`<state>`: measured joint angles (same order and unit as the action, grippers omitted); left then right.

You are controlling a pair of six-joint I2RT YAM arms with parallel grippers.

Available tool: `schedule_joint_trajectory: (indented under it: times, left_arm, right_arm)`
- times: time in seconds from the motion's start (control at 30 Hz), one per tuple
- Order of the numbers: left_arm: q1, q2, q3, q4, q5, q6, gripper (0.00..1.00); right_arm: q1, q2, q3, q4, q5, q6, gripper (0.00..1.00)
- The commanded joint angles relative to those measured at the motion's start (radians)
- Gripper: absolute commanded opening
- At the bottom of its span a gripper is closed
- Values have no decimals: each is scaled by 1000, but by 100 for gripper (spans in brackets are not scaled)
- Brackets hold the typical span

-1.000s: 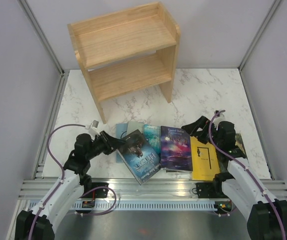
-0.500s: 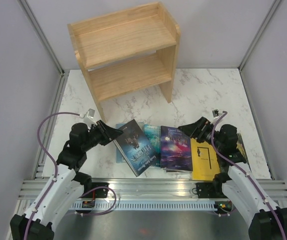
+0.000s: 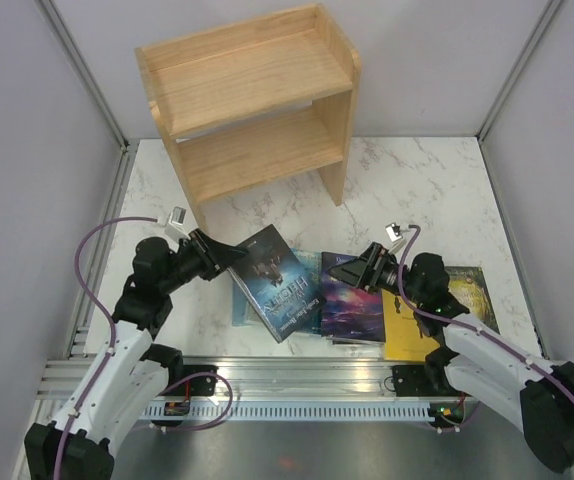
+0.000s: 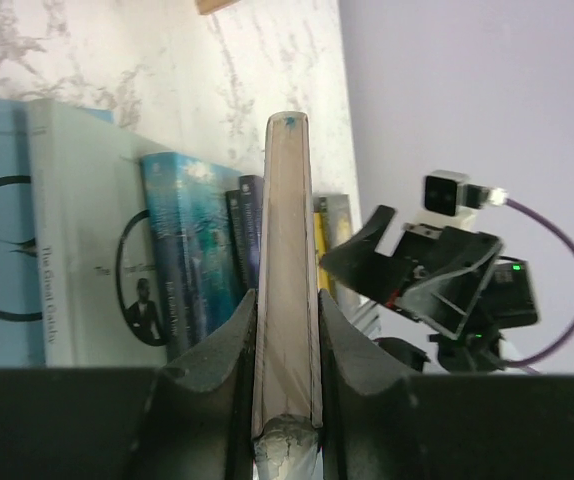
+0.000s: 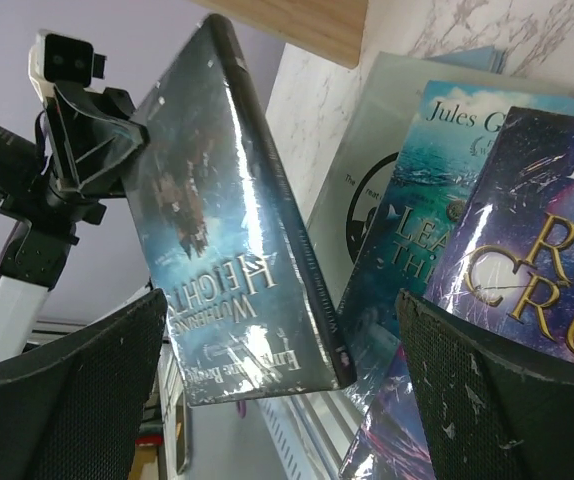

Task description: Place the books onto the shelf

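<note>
My left gripper (image 3: pixel 229 257) is shut on the edge of a dark blue book (image 3: pixel 279 285), holding it tilted up off the row of books. Seen from the left wrist, that dark blue book (image 4: pixel 287 240) stands edge-on between the two fingers. My right gripper (image 3: pixel 355 268) is open and hovers over the purple book (image 3: pixel 352 308), facing the held book. From the right wrist, the held dark blue book (image 5: pixel 227 230) hangs ahead of the open jaws, apart from both fingers. A teal book (image 5: pixel 417 200), a white book (image 5: pixel 367 150) and a yellow book (image 3: pixel 407 325) lie flat. The wooden shelf (image 3: pixel 252 110) stands at the back.
A green-gold book (image 3: pixel 472 288) lies at the far right of the row and a pale blue one (image 3: pixel 241 308) under its left end. Grey walls close in the marble table (image 3: pixel 417 190) on both sides. A metal rail (image 3: pixel 307 385) runs along the near edge.
My left gripper has lifted the dark blue book higher off the row. The right arm has swung left from the yellow book to above the purple one.
</note>
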<state>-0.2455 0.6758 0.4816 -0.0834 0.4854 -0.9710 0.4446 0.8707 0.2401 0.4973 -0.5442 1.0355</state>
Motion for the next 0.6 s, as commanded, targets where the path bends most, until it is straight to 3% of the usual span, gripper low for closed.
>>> schedule_joint_trajectory:
  times: [0.0, 0.33, 0.57]
  left_arm:
    - [35, -25, 71, 218, 168, -162, 2]
    - [132, 1, -89, 566, 255, -371, 2]
    - [138, 15, -127, 629, 236, -397, 2]
  right_arm:
    - [31, 57, -1, 153, 18, 21, 98]
    - [150, 146, 2, 340, 23, 86, 98]
    - [212, 172, -13, 524, 46, 195, 98]
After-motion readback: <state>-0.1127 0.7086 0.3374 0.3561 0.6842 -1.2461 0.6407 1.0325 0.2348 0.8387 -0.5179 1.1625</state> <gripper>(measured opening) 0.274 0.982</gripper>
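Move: The left gripper already holds Wuthering Heights by its upper left corner. The book's middle hangs about 9 cm to the right, 4 back and 5 below, and the lower shelf board lies some 25 cm ahead, 9 right and slightly higher. From the open right gripper, the book's middle is about 17 cm left, 1 back and level. The purple book lies straight below by roughly 10 cm, with the teal book 11 cm left of it and 2 farther out. Slide the open right gripper about 5 cm left, with some 3 cm back, lifting nearly 3 cm late on as its fingers tip up slightly, to bring them around the near lower corner of Wuthering Heights. Keep the left grip, raise the book about 4 cm and then ease it down 1.5 cm, rolling the wrist some 15 degrees so its right side lifts. ##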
